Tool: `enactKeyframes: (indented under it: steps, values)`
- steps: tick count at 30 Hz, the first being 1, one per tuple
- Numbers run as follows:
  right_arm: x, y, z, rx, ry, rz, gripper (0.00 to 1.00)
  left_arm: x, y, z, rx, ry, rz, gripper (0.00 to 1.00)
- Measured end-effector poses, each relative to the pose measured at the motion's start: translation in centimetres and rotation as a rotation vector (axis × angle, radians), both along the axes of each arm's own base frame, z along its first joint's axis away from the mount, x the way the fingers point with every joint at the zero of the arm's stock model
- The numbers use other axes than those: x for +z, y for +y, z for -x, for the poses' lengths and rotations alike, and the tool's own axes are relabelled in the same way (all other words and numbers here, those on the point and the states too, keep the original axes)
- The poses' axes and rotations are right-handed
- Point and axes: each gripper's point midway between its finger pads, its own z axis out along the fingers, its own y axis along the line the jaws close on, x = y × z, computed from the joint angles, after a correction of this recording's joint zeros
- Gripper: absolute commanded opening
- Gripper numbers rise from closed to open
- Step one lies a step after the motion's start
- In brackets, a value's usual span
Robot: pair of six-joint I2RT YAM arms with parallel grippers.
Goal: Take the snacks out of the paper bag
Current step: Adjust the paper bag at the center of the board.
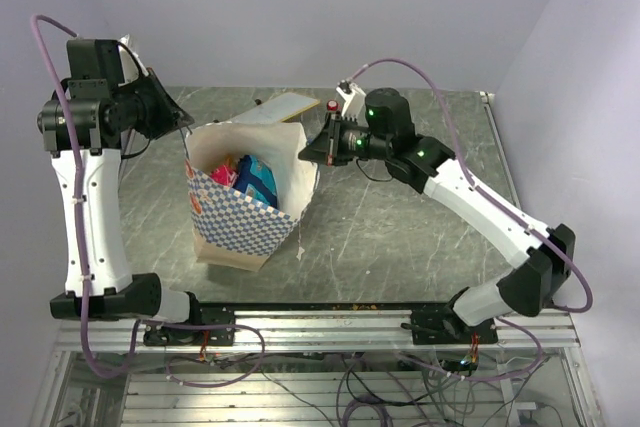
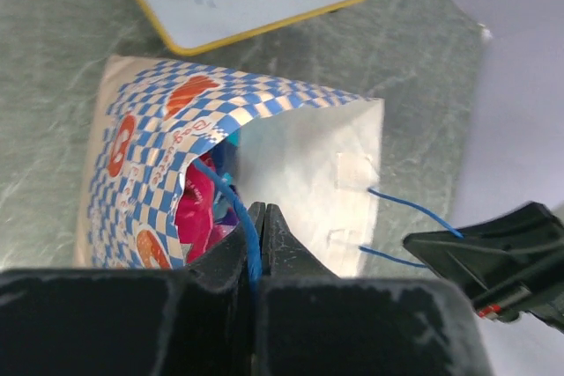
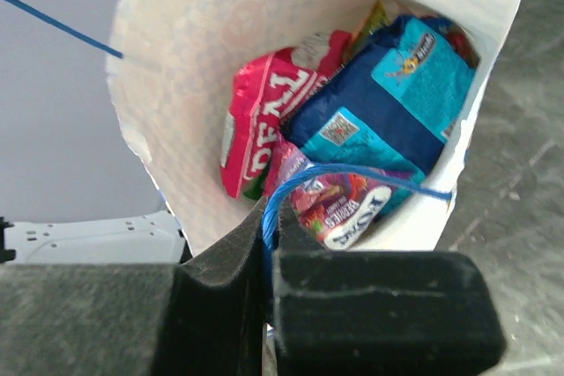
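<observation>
The blue-and-white checkered paper bag stands mouth up in the left half of the table, stretched open between both arms. My left gripper is at the bag's left rim, shut on a blue cord handle. At the right rim my right gripper is shut on the other blue cord handle. Snacks lie inside against the cream lining: a blue packet, a magenta-red packet and a purple berry packet. More packets beneath are mostly hidden.
A flat white yellow-edged board lies behind the bag. A small red-and-black knob sits beside it, near the right arm's wrist. The grey marbled table ends at a metal rail by the arm bases.
</observation>
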Motion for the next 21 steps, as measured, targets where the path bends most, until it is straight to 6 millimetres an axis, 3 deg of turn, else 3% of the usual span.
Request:
enactKeyframes:
  steps: [7, 13, 16, 21]
  values:
    - [-2.2, -3.6, 2.5, -0.059, 0.030, 0.055, 0.00, 1.8, -3.5, -0.1, -0.150, -0.156, 0.153, 0.07]
    - [-5.7, -6.3, 4.1, -0.116, 0.094, 0.143, 0.00, 2.1, -6.8, -0.9, -0.243, -0.253, 0.350, 0.07]
    - [-6.7, -7.4, 4.7, -0.140, 0.117, 0.181, 0.00, 1.7, -9.7, -0.4, -0.304, -0.262, 0.428, 0.07]
    - [-7.6, -8.7, 5.2, -0.178, 0.130, 0.216, 0.00, 2.2, -16.2, 2.3, -0.463, -0.253, 0.480, 0.07]
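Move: The snack-filled paper bag hangs between the hands, each already gripping one blue handle. Its middle is about 8 cm right of the left hand, 6 cm back and 22 cm below; from the right hand, some 13 cm left, 4 cm back and 17 cm below. Beyond the bag, the whiteboard lies about 19 cm ahead of the left hand and 8 cm to its right; the red-capped bottle stands some 25 cm ahead of the right hand and 7 cm to its right, both down at table level. Both hands keep their pinch on the bag's handles and draw them to the right. The left sweeps about 16 cm across above the bag's mouth, rising slightly, while its wrist rolls and swings some 40 degrees, clockwise from above; the right goes about 9 cm right, sinking 8 cm and coming back 5 cm. ##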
